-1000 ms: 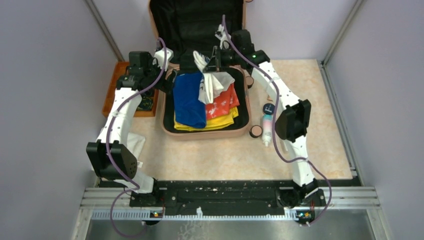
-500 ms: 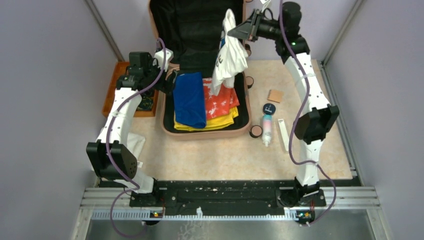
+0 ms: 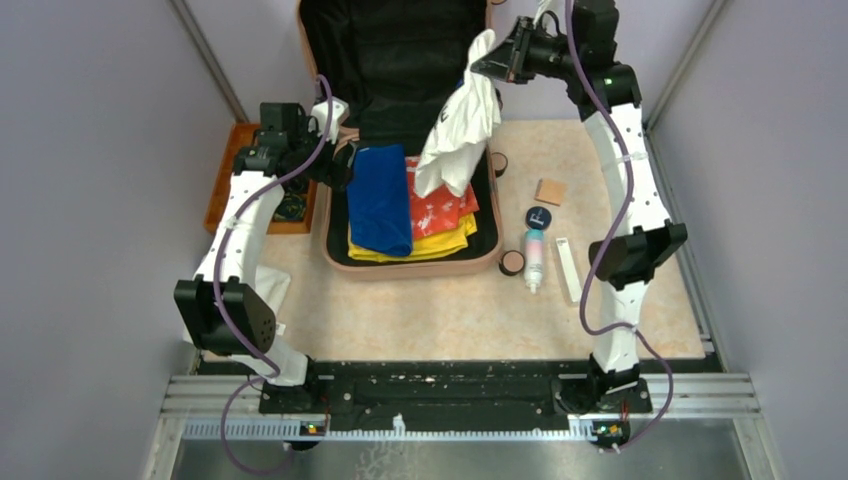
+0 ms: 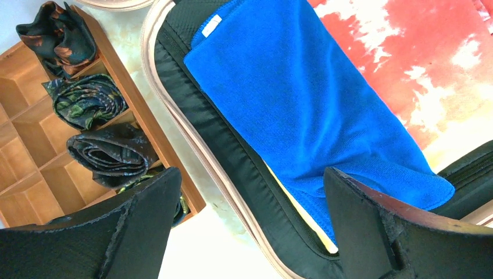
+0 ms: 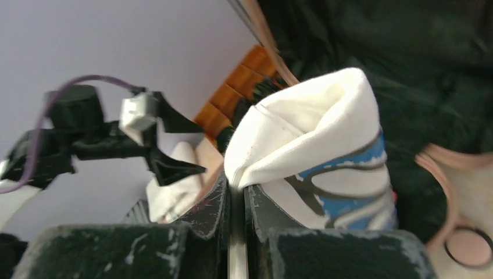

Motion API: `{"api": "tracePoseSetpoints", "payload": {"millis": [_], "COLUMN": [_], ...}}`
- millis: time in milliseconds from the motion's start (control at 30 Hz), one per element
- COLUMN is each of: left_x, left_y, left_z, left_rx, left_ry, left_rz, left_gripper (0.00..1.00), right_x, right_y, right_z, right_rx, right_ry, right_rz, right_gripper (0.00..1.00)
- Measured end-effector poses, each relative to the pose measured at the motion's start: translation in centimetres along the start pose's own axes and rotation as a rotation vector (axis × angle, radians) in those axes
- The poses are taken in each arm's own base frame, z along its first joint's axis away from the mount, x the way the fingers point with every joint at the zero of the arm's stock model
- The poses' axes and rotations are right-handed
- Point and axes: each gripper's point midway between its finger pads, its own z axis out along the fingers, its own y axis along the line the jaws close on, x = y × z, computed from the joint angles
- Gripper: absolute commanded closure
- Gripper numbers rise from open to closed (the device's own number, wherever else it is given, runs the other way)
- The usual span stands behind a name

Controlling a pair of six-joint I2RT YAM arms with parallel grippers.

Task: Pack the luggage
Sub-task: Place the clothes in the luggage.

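The luggage (image 3: 415, 268) lies open at the back of the table, its black-lined lid (image 3: 380, 50) upright. Inside lie a folded blue towel (image 3: 380, 200), a red garment (image 3: 445, 208) and a yellow one (image 3: 440, 243). My right gripper (image 3: 485, 62) is high over the luggage's back right corner, shut on a white shirt (image 3: 458, 130) with a blue print that hangs down to the clothes. In the right wrist view the gripper (image 5: 237, 189) pinches a fold of the shirt (image 5: 314, 139). My left gripper (image 4: 250, 177) is open over the luggage's left rim (image 4: 192, 145), beside the towel (image 4: 314, 99), with nothing held.
An orange compartmented tray (image 3: 225, 185) with rolled dark fabrics (image 4: 110, 154) stands left of the luggage. To the right lie a bottle (image 3: 535, 255), a round lid (image 3: 512, 262), a black round item (image 3: 539, 217), a brown square (image 3: 550, 191) and a white strip (image 3: 566, 268). A white cloth (image 3: 270, 285) lies near the left arm.
My right gripper has lifted the white shirt from the clothes pile, up and toward the back right; the shirt now hangs unfolded. The left arm has stayed in place.
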Motion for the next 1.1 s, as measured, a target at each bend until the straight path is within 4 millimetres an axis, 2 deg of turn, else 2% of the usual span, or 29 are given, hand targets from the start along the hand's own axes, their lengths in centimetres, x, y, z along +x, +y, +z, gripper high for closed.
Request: {"api": "tracePoseSetpoints", "payload": {"millis": [100,200,267,367,533,633,833,967,1100], "left_x": [0.0,0.0,0.0,0.0,0.0,0.0,0.0,-0.1,-0.3], "left_y": [0.0,0.0,0.0,0.0,0.0,0.0,0.0,-0.1,-0.2], "left_z": [0.0,0.0,0.0,0.0,0.0,0.0,0.0,-0.1,-0.4], "left_rx": [-0.001,-0.001,-0.001,-0.001,-0.001,-0.001,-0.001,0.003,0.003], "left_ry": [-0.001,0.0,0.0,-0.001,-0.001,-0.001,-0.001,-0.004,-0.013], "left_rz": [0.0,0.0,0.001,0.0,0.0,0.0,0.0,0.001,0.004], "left_gripper": [0.01,0.01,0.01,0.01,0.01,0.01,0.01,0.01,0.01], "right_x": [2.0,4.2,5.2,5.6,7.7,9.1,11.7,11.8,12.3], "right_y": [-3.6,-5.9,-6.5,-6.1,-3.8,-2.0,3.2,6.0,5.8], "right_z": [0.1,0.2,0.0,0.2,-0.9,-2.5,-5.6,-5.7,-4.4], "right_rx": [0.098,0.161,0.182,0.175,0.171,0.218,0.302,0.299,0.363], "right_ry": [0.045,0.099,0.131,0.142,0.179,0.17,0.053,-0.053,-0.158], "right_rz": [0.017,0.051,0.072,0.055,0.073,0.097,0.136,0.167,0.211], "right_gripper": [1.0,1.0,1.0,1.0,1.0,1.0,1.0,1.0,1.0]}}
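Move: With the white shirt hanging from my right hand, I want the red cloth in the luggage: its visible part lies about 7 cm to the left, almost directly under the hand and some 40 cm down. The blue cloth is level with it, about 14 cm farther left; the yellow strip shows about 9 cm nearer me. Outside, the tan compact lies about 19 cm right of the hand. From my left hand, the red cloth is some 21 cm right, 3 cm ahead and 20 cm below. I drop my right hand about 8 cm, easing slightly forward, then sweep it quickly back about 15 cm at nearly that height, slowing at the end with a small drift left. The fingers stay shut on the bunched edge of the white shirt, drawing it over the red cloth towards the luggage's near rim, while the wrist turns some 20 degrees clockwise and tips down slightly. ##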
